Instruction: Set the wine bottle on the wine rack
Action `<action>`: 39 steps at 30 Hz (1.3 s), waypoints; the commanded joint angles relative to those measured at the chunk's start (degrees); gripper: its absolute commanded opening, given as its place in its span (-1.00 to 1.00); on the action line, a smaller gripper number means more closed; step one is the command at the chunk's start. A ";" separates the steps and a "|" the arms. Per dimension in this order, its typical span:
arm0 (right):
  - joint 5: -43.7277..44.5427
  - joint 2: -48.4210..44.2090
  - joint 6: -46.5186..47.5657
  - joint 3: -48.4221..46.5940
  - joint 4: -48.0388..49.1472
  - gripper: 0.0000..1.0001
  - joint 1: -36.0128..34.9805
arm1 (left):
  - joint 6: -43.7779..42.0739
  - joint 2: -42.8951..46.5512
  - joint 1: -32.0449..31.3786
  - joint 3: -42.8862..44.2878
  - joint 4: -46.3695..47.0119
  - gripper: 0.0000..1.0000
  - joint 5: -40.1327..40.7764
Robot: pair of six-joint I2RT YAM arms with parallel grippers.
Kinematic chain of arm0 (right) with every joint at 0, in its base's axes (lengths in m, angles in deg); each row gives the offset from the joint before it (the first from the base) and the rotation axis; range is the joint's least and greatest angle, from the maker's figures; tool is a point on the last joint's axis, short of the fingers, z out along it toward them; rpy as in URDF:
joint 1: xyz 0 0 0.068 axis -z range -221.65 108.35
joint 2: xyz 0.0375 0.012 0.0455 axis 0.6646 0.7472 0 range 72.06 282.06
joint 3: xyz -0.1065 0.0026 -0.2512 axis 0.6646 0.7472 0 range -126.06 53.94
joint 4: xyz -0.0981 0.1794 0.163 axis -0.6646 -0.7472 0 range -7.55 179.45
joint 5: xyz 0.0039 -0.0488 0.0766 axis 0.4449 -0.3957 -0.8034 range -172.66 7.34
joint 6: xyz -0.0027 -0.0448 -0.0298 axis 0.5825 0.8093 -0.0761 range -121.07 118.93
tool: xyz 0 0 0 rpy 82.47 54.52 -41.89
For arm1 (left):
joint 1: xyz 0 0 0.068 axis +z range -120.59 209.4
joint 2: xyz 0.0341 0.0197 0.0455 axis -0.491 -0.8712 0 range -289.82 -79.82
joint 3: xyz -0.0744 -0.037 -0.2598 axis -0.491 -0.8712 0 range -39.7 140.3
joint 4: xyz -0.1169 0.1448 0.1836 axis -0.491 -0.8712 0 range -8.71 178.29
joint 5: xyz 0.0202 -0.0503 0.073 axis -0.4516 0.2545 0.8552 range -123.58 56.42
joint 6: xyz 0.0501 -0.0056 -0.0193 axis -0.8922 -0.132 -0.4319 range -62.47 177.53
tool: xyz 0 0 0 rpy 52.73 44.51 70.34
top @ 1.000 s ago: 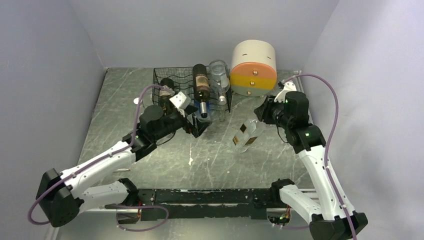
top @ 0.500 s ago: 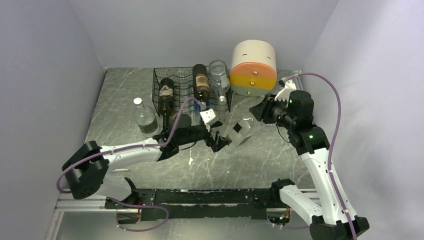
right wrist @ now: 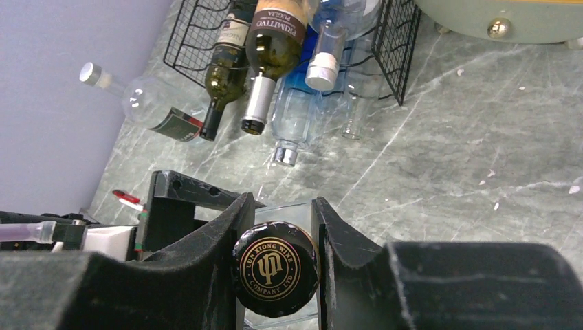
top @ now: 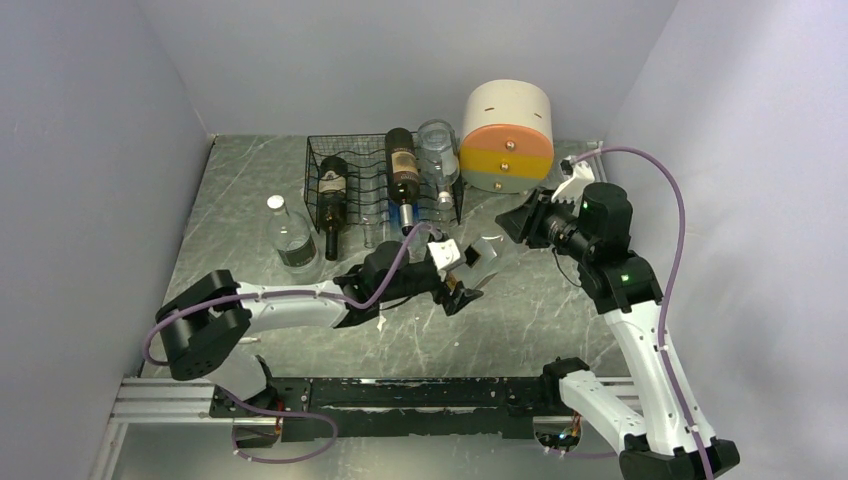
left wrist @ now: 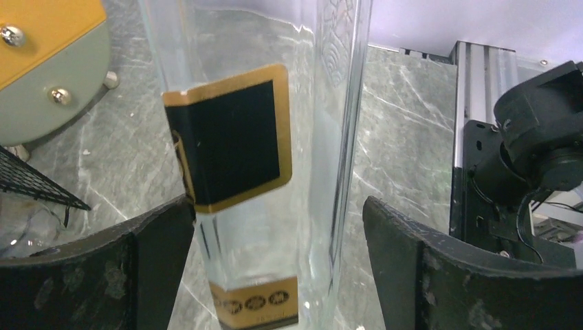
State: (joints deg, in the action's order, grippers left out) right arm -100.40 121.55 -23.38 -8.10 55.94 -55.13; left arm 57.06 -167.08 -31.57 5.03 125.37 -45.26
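The wine bottle (top: pixel 486 256) is clear and square-sided with a black and gold label (left wrist: pixel 234 137), and it hangs tilted over the table's middle. My right gripper (top: pixel 522 222) is shut on its black gold-printed cap (right wrist: pixel 275 268), one finger on each side. My left gripper (top: pixel 462 278) stands open around the bottle's lower body. Its left finger (left wrist: pixel 158 268) is close against the glass and the right finger (left wrist: pixel 426 268) stands apart from it. The black wire wine rack (top: pixel 345 140) sits at the back, behind and left of the held bottle, with several bottles lying in it.
A round cream, orange and yellow drawer unit (top: pixel 507 135) stands right of the rack. A clear round bottle (top: pixel 290 238) stands on the table left of the rack. Bottle necks (right wrist: pixel 258 110) stick out of the rack's front. Grey walls close in both sides.
My left arm has swung from the rack's front to the right, and its open jaws now straddle the bottle. The right gripper has raised the bottle slightly and kept its grip.
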 commanded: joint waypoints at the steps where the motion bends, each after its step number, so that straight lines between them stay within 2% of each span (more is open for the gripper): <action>1: -3.37 -2.03 -3.86 -3.54 7.96 -0.89 0.24 | -2.14 -1.92 -0.96 4.15 1.81 0.86 3.73; 7: -4.42 -2.26 -4.04 -3.51 7.70 -0.89 0.18 | -2.53 -2.60 -1.12 4.70 3.30 0.69 5.62; 13: -5.28 -2.52 -3.57 -4.25 5.82 -0.85 0.19 | -4.77 -3.23 -1.14 5.68 2.79 0.37 5.18; 16: -5.75 -2.72 -3.63 -4.45 5.04 -0.82 0.27 | -5.84 -3.76 -1.09 6.55 2.36 0.40 4.73; 19: -5.87 -2.67 -3.69 -4.76 4.09 -0.81 0.21 | -6.48 -4.43 -1.12 7.57 1.79 0.59 3.47; 21: -5.54 -2.74 -3.54 -4.93 3.68 -0.81 0.24 | -6.91 -4.74 -1.17 8.07 1.62 0.63 2.63; 24: -5.25 -2.87 -3.36 -5.25 3.11 -0.81 0.28 | -8.08 -5.00 -1.17 8.47 0.89 0.37 2.58; 27: -5.10 -3.00 -2.74 -5.59 2.22 -0.75 0.22 | -10.35 -4.50 -1.17 8.67 0.37 -0.15 3.46; 28: -5.08 -3.13 -2.28 -5.68 1.61 -0.65 0.18 | -11.53 -4.29 -1.17 8.90 -0.03 -0.37 3.27; 29: -4.70 -3.18 -1.71 -5.89 0.62 -0.48 0.17 | -13.15 -4.04 -1.15 9.26 -0.71 -0.67 3.07; 30: -4.15 -3.19 -1.05 -6.30 -0.50 -0.26 0.21 | -14.97 -3.66 -1.17 9.64 -1.40 -0.83 3.18; 31: -3.29 -3.15 -0.12 -6.83 -2.09 0.02 0.15 | -16.68 -3.37 -1.17 10.09 -1.88 -0.86 3.42; 33: -1.39 -3.22 1.16 -7.75 -4.63 0.34 0.18 | -22.59 -2.62 -1.17 10.64 -2.67 -0.86 3.63; 36: 2.26 -3.60 2.66 -9.52 -7.50 0.49 0.27 | -31.29 -1.47 -1.17 11.58 -4.11 -0.86 3.83; 39: 3.23 -3.08 4.67 -12.04 -10.63 0.55 0.17 | -42.37 0.18 -1.09 11.97 -5.19 -0.86 2.11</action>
State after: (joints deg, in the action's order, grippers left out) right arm -99.76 118.71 -21.67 -16.49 49.88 -54.89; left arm 31.72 -171.54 -32.57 12.44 116.00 -41.57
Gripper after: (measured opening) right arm 0.761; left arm 0.711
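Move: The wine bottle hangs by its capped neck in the right fingers. Its body's middle is about 10 cm below that hand, 5 cm back and 4 cm to its left. From the open left hand the body lies some 3 cm to the right and 2 cm ahead, about level. The wine rack is roughly 25 cm ahead, 18 cm left and 14 cm below the left hand; the drawer cabinet is some 30 cm ahead, 12 cm right and 9 cm below it. The bottle's square body is taken between the left fingers, which ease about 3 cm forward and right around it and close partway until they pinch it. Only then does the right hand open off the neck and back away, rising about 5 cm in all, as the left sinks nearly 3 cm and rolls some 20 degrees, forward side up, fingertips dipping. ##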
